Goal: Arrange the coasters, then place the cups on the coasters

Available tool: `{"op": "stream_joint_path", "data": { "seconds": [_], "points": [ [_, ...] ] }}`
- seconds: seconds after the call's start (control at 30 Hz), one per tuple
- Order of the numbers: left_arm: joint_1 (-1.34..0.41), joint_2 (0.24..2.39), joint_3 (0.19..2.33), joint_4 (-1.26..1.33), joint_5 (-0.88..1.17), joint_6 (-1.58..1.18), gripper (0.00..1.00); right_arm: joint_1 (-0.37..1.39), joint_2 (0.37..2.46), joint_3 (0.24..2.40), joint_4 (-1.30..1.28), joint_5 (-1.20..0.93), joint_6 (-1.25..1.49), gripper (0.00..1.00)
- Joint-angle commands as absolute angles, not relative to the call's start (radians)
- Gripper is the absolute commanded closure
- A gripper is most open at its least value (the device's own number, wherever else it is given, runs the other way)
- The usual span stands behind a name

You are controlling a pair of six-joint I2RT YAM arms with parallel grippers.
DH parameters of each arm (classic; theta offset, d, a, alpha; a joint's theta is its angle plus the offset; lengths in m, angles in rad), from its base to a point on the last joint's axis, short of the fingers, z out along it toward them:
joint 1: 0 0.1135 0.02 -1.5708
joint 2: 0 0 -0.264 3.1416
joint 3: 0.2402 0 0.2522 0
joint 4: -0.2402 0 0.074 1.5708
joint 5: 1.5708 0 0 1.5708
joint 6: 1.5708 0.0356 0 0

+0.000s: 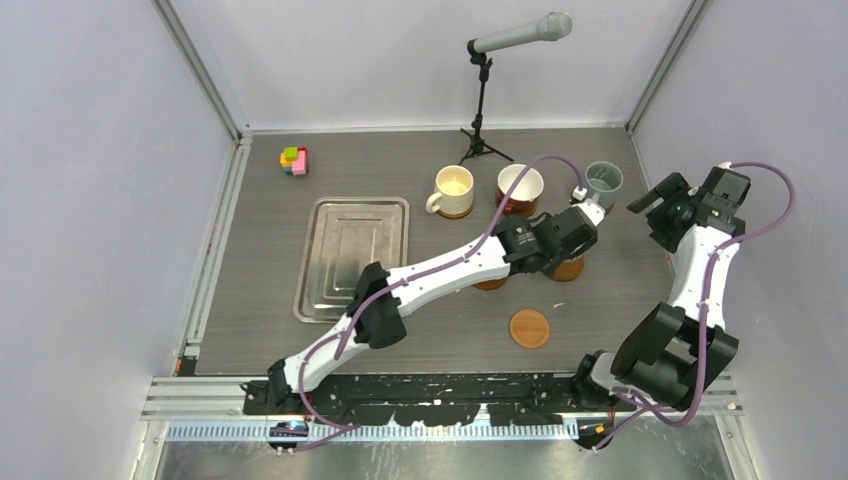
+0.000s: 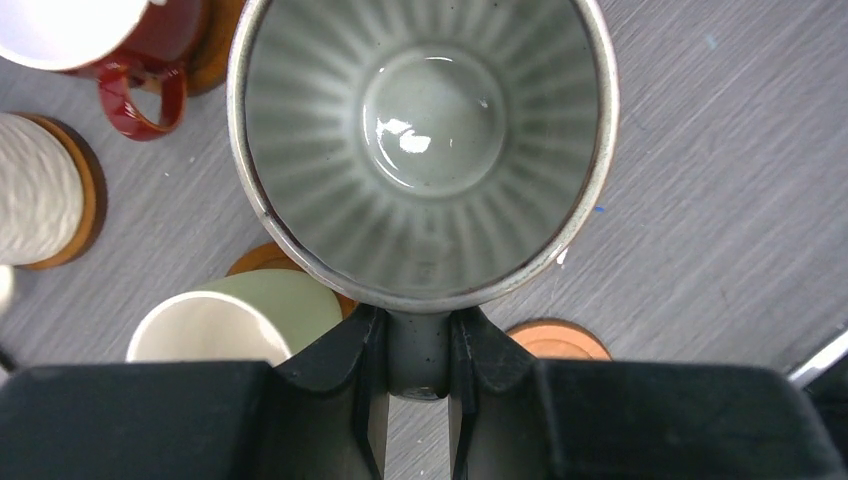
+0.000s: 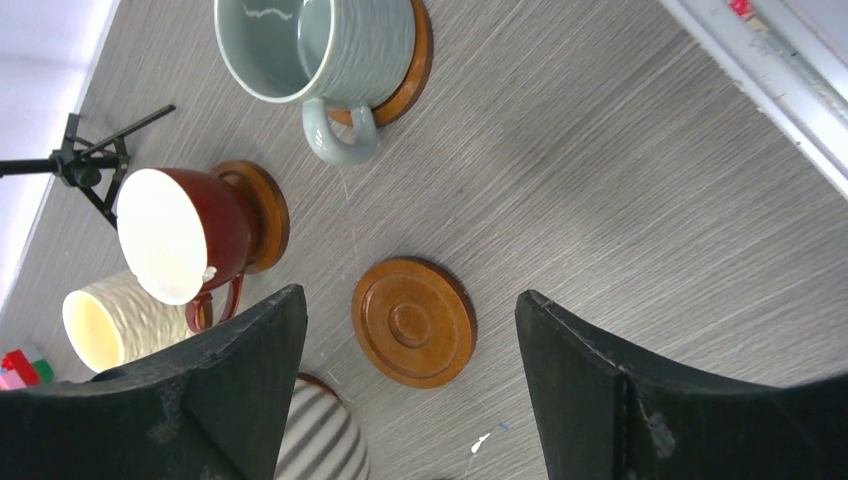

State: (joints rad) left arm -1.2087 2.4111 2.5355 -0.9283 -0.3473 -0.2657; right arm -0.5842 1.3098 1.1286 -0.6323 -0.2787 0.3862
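Note:
My left gripper point(image 2: 421, 340) is shut on the handle of the ribbed silver-grey cup point(image 2: 425, 140), which I see from above; in the top view the gripper point(image 1: 583, 224) covers it. A bare coaster point(image 2: 557, 342) lies just beside it, and the pale green cup point(image 2: 240, 315) stands on another coaster. The cream cup point(image 1: 452, 190), red-brown cup point(image 1: 519, 188) and grey-blue cup point(image 3: 310, 45) each stand on a coaster. Off to the right, my right gripper point(image 3: 408, 300) hangs open and holds nothing, with bare table below it. Another bare coaster point(image 1: 530, 328) lies nearer the front.
A steel tray point(image 1: 352, 258) lies at the left. A small coloured block toy point(image 1: 294, 161) sits at the back left. A microphone stand point(image 1: 482, 110) stands at the back centre. Walls close in both sides.

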Motion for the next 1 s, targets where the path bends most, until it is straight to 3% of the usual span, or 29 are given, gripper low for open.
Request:
{"op": "stream_joint_path", "data": {
  "seconds": [0.0, 0.97],
  "points": [
    [-1.199, 2.421, 2.591, -0.796, -0.414, -0.325, 1.0, -0.589, 1.257, 1.132, -0.591, -0.204, 0.413, 0.19],
    [-1.19, 2.593, 2.608, -0.634, -0.351, -0.359, 0.99, -0.589, 1.242, 1.12, -0.579, -0.214, 0.435, 0.19]
  ]
}}
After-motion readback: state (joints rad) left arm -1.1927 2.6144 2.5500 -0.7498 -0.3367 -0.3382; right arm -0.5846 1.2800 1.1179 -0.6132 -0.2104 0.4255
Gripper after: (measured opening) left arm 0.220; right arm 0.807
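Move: The ribbed cup hangs by its handle from my left hand. The bare brown coaster lies about 7 cm ahead and 9 cm to the right of that hand, some 14 cm below it. From the same hand, the green mug stands 3 cm ahead and 7 cm left, the red cup 19 cm straight ahead, the grey mug 20 cm ahead and 15 cm right. From my right hand, the coaster is about 16 cm left, 1 cm ahead and 15 cm lower. Keeping the cup's handle pinched and the cup upright, I lower my left hand about 9 cm towards the bare coaster. The first 4 cm go almost straight down; then I ease some 4 cm right and a little forward while sinking the rest, slowing to a stop with my wrist barely turning. ##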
